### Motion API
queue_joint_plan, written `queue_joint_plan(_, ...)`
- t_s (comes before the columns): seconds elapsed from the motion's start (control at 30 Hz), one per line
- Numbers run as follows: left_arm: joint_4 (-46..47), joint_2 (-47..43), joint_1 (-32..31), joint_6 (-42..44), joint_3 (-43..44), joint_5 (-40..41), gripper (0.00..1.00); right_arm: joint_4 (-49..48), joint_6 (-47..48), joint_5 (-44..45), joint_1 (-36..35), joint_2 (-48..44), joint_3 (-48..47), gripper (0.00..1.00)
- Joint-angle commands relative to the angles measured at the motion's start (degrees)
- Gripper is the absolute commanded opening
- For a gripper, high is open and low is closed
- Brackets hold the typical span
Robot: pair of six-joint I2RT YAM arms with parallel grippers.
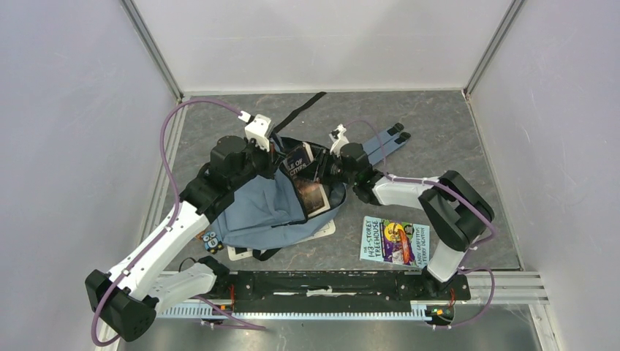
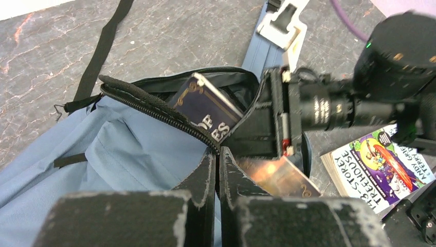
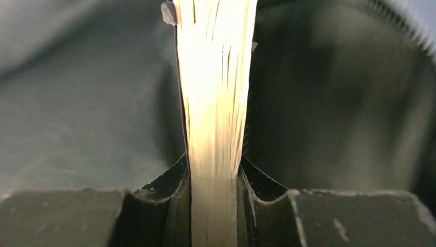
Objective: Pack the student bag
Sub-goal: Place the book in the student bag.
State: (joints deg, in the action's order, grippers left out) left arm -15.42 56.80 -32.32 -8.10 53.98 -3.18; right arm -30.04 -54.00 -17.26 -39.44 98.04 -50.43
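Observation:
The student bag [image 1: 259, 208], grey-blue with black zips, lies on the dark mat with its mouth open toward the right. My left gripper [image 1: 274, 157] is shut on the bag's zip edge [image 2: 169, 121], its tips [image 2: 218, 157] pinching the fabric there. A dark blue book [image 2: 205, 105] stands in the opening, with a glossy brown picture on its lower cover. My right gripper [image 1: 325, 172] reaches into the mouth, shut on a book's pale page edge [image 3: 216, 92]. Its fingertips [image 3: 216, 170] sit amid the grey lining [image 3: 77, 103].
A colourful "Treehouse" paperback [image 1: 395, 240] lies on the mat right of the bag. A white flat item [image 1: 322, 230] pokes out under the bag's near edge. Blue shoulder straps [image 1: 384, 142] and a black strap [image 1: 300, 110] trail behind. White walls close three sides.

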Motion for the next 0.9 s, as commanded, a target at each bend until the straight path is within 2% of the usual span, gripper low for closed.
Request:
queue_joint_plan(0.0,4.8,-1.5,0.0,-0.4,0.3,-2.1,0.02,-10.1,-3.8,0.2,-1.6,0.4,-0.2,0.00)
queue_joint_plan(0.13,4.8,-1.8,0.0,-0.4,0.3,-1.9,0.02,-7.4,-2.1,2.4,-1.0,-2.9,0.5,0.00)
queue_joint_plan(0.3,5.3,-2.6,0.0,0.8,1.2,-1.6,0.02,-10.6,-5.2,2.3,0.9,-7.5,3.5,0.00)
queue_joint_plan(0.53,2.6,-1.1,0.0,2.9,11.7,-2.1,0.02,-13.9,-9.0,1.7,2.0,-11.2,3.7,0.00)
queue_joint_plan(0.7,4.8,-0.6,-0.1,2.5,13.3,-3.7,0.02,-16.8,-11.7,2.4,1.4,-9.9,3.1,0.00)
queue_joint_plan(0.87,6.0,0.9,0.0,1.6,12.3,-6.8,0.02,-15.8,-10.3,5.5,-2.5,-5.9,0.4,0.00)
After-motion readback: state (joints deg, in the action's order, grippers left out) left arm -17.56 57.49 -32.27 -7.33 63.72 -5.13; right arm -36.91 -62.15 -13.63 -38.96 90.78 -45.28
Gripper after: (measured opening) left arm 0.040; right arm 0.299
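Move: The right hand holds the book by its long edge in the mouth of the student bag; the mouth's middle lies some 3 cm back, 1 cm left and 6 cm below it. The shoulder straps lie about 8 cm ahead and 23 cm to its right, and the treehouse book some 20 cm back and 23 cm right, both roughly 12 cm lower. From the left hand the mouth is about 7 cm back, 7 cm right and 18 cm down. The right hand, keeping its grip on the book's edge, first dips about 2 cm farther into the bag's mouth, then draws a little to the right and climbs back out to some 5 cm above its starting height, its fingers tipping up about 10 degrees. The left hand, still pinching the zipped edge of the flap, stays put at first and then pulls it straight up about 7 cm, tipping slightly upward, to hold the mouth wider. ##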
